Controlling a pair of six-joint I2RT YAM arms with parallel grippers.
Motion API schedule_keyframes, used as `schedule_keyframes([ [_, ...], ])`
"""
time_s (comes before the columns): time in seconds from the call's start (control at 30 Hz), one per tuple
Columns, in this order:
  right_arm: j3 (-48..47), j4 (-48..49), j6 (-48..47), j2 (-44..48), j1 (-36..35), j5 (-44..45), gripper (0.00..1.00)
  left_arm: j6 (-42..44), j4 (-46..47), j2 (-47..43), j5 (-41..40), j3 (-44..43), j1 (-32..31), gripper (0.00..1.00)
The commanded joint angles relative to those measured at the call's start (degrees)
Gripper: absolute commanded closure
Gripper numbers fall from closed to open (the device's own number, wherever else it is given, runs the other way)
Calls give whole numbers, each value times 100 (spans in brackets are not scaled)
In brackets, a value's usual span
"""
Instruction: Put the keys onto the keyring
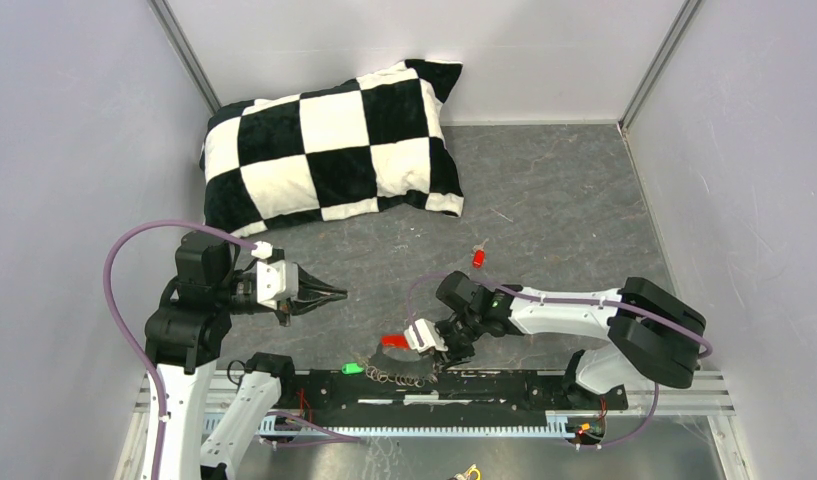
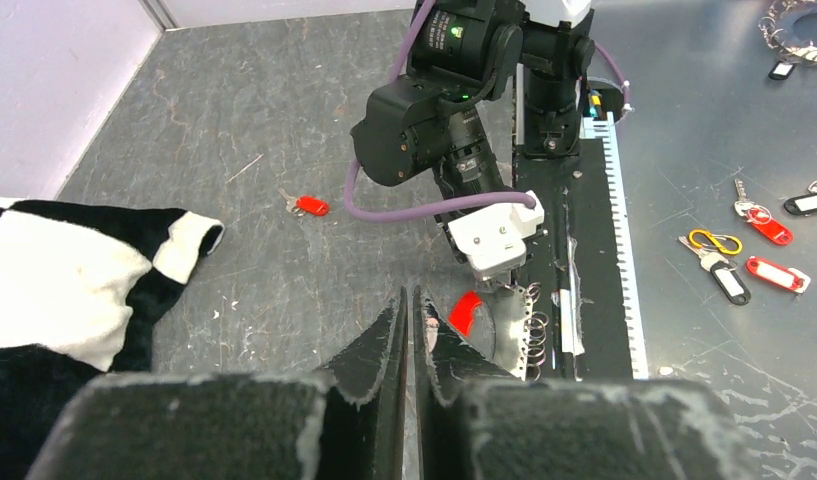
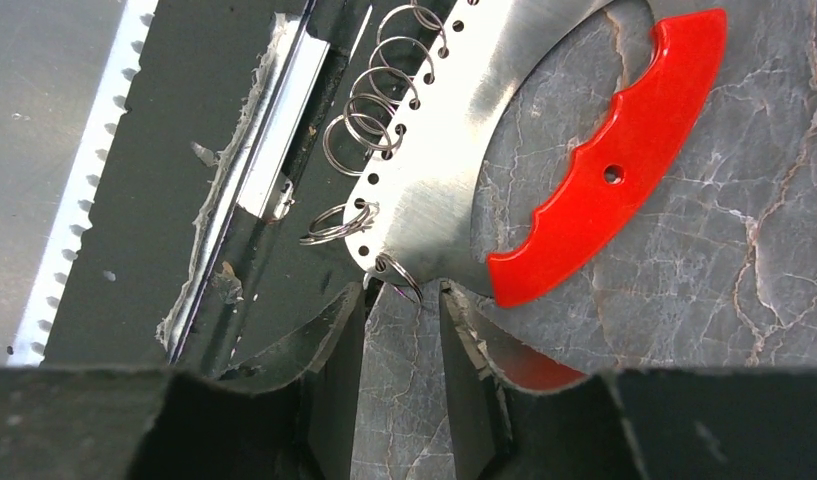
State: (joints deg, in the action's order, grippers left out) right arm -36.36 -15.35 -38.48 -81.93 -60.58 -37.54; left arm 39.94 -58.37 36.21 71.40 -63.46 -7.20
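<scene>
The keyring (image 1: 396,362) lies partly over the back edge of the black rail: a curved red fob (image 3: 624,160) on a shiny perforated metal plate (image 3: 434,190) carrying several wire rings (image 3: 369,115). My right gripper (image 3: 401,295) stands over the plate's end, open by a narrow gap, with one small ring (image 3: 399,272) right at its fingertips and nothing clamped. The red-headed key (image 1: 478,257) lies alone on the grey floor, also visible as the red key (image 2: 309,205). The green-headed key (image 1: 353,368) rests left of the rings. My left gripper (image 1: 329,296) hovers shut and empty, to the left.
A black-and-white checkered pillow (image 1: 334,150) fills the back left. The black rail (image 1: 484,385) runs along the near edge. Beyond it, spare tagged keys (image 2: 764,225) lie on a metal surface. Grey walls close in on both sides.
</scene>
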Motion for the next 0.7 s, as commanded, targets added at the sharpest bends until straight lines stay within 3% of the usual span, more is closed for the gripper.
schedule_keyframes([
  [0.0,-258,-74,-134,-113,-2,-168,62,117,-16,-62,-63,-148,-9,88],
  [0.2,-261,-91,-76,-148,-33,-175,70,128,-11,-78,-82,-149,-12,88],
  [0.47,-267,-85,20,-130,-34,-215,98,141,-14,-96,-104,-154,-9,88],
  [0.67,-428,-308,178,-35,-25,-131,99,118,-17,-101,-144,-166,-14,87],
])
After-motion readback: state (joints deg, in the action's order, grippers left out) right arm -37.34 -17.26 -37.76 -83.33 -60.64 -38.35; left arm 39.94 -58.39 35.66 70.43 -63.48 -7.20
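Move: The end ring of the keyring, at the corner of the metal plate, lies right at the right fingertips, about 1 cm below the point between them. The plate's middle is some 6 cm to the left and 2 cm ahead, its red handle about 5 cm left and 5 ahead; the green-tagged key lies roughly 16 cm left, level with the hand. From the idle left hand, the end ring is about 15 cm right, 4 back and 31 below. Sinking barely half a centimetre and easing back about as much, the right hand all but stays over the corner of the plate while its fingers go from under half open to shut. The tips pinch the small end ring between them, the fingers still slanting down to the left. ##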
